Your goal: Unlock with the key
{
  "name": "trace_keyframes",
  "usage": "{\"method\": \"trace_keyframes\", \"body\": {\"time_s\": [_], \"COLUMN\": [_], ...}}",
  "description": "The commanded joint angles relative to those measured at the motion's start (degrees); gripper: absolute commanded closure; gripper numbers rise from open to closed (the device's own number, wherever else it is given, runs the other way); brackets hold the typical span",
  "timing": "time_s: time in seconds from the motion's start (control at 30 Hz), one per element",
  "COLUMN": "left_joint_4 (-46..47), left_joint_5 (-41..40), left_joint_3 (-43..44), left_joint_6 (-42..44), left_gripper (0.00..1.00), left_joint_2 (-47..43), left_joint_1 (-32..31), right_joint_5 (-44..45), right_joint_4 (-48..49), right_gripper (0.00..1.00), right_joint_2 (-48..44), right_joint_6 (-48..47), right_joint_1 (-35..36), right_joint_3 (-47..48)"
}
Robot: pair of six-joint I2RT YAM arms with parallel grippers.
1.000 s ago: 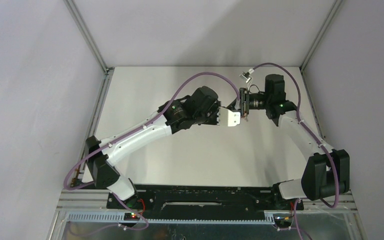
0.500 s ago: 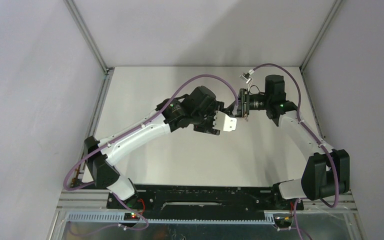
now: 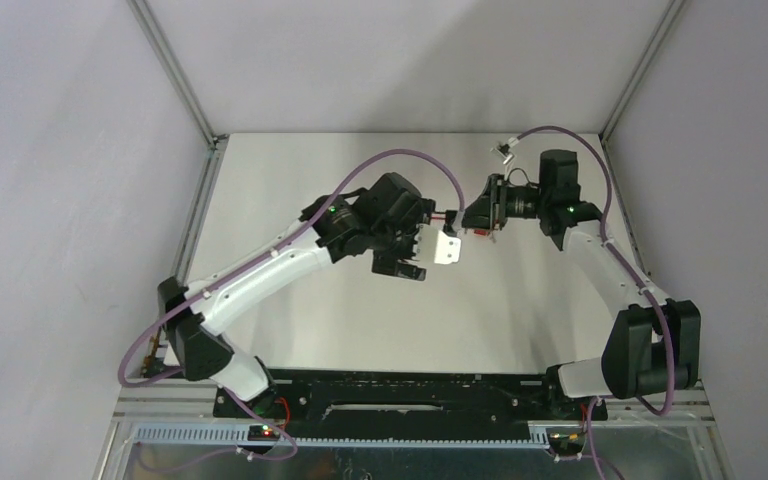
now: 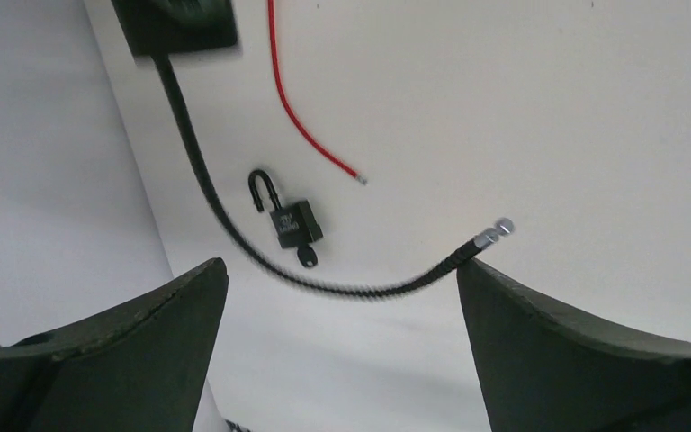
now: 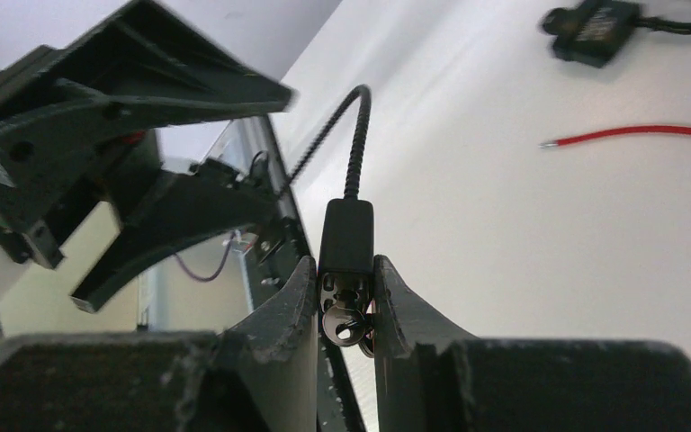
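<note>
In the right wrist view my right gripper (image 5: 345,266) is shut on a slim black lock body (image 5: 347,236). A dark key (image 5: 340,324) sits in the lock's lower end between the fingers. A black ribbed cable (image 5: 353,144) rises from the lock's top. My left gripper (image 4: 342,270) stands wide open with nothing between its fingers. From above it (image 3: 420,245) sits just left of the right gripper (image 3: 472,217), apart from it. A small black padlock (image 4: 292,220) with a key (image 4: 307,258) in it shows on the pale surface ahead of the left gripper.
A red wire (image 4: 301,117) shows on the pale surface, and a black box (image 4: 180,22) is held up in the right gripper. A black flexible cable (image 4: 360,283) with a metal tip (image 4: 497,230) runs from the box. The right wrist view shows the same box (image 5: 594,31) and wire (image 5: 639,135). Grey walls (image 3: 80,200) close in the table.
The left gripper has opened wide and drawn back left and toward the near side, away from the right gripper. The right gripper keeps its grip on the lock and has shifted slightly right.
</note>
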Motion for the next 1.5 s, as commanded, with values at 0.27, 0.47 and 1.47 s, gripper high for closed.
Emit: {"method": "trace_keyframes", "body": {"time_s": [0.27, 0.47, 1.47], "left_joint_4": [-8.37, -6.74, 3.49], "left_joint_5": [-7.42, -7.2, -15.27], "left_joint_3": [-21.73, -23.66, -20.21], "left_joint_6": [1.94, 0.69, -16.76], "left_gripper": [0.0, 0.0, 0.0], "left_joint_2": [-17.46, -19.32, -13.86], "left_joint_1": [4.2, 5.26, 8.79], "right_joint_5": [10.23, 10.52, 23.24], "right_joint_4": [-2.01, -1.57, -12.09], "right_gripper": [1.0, 1.0, 0.02], "right_joint_2": [9.43, 16.22, 26.03], "right_joint_6": [-1.76, -1.99, -9.98], "right_joint_1": [-10.63, -9.7, -6.49], "right_joint_3": [0.51, 0.51, 1.04]}}
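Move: My right hand holds the black cable lock high up. The bare table where it goes down is about 4 cm ahead, 3 cm to the right and 24 cm below. The red cable lock lies roughly 6 cm beyond that spot and 3 cm to its right, and the open padlock about 15 cm ahead of my right hand and 18 cm left, on the table. From my empty left hand, the put-down spot is some 6 cm ahead, 9 cm right and 22 cm below. I swing my right hand forward and right, clear of my left, then lower the held cable lock some 23 cm to the table short of the red lock, rolling and tipping the fingers downward. There I open them and rise about 2 cm. My open left hand draws away from the lock, about 13 cm left, plus down and back, then eases forward, turning counter-clockwise. ##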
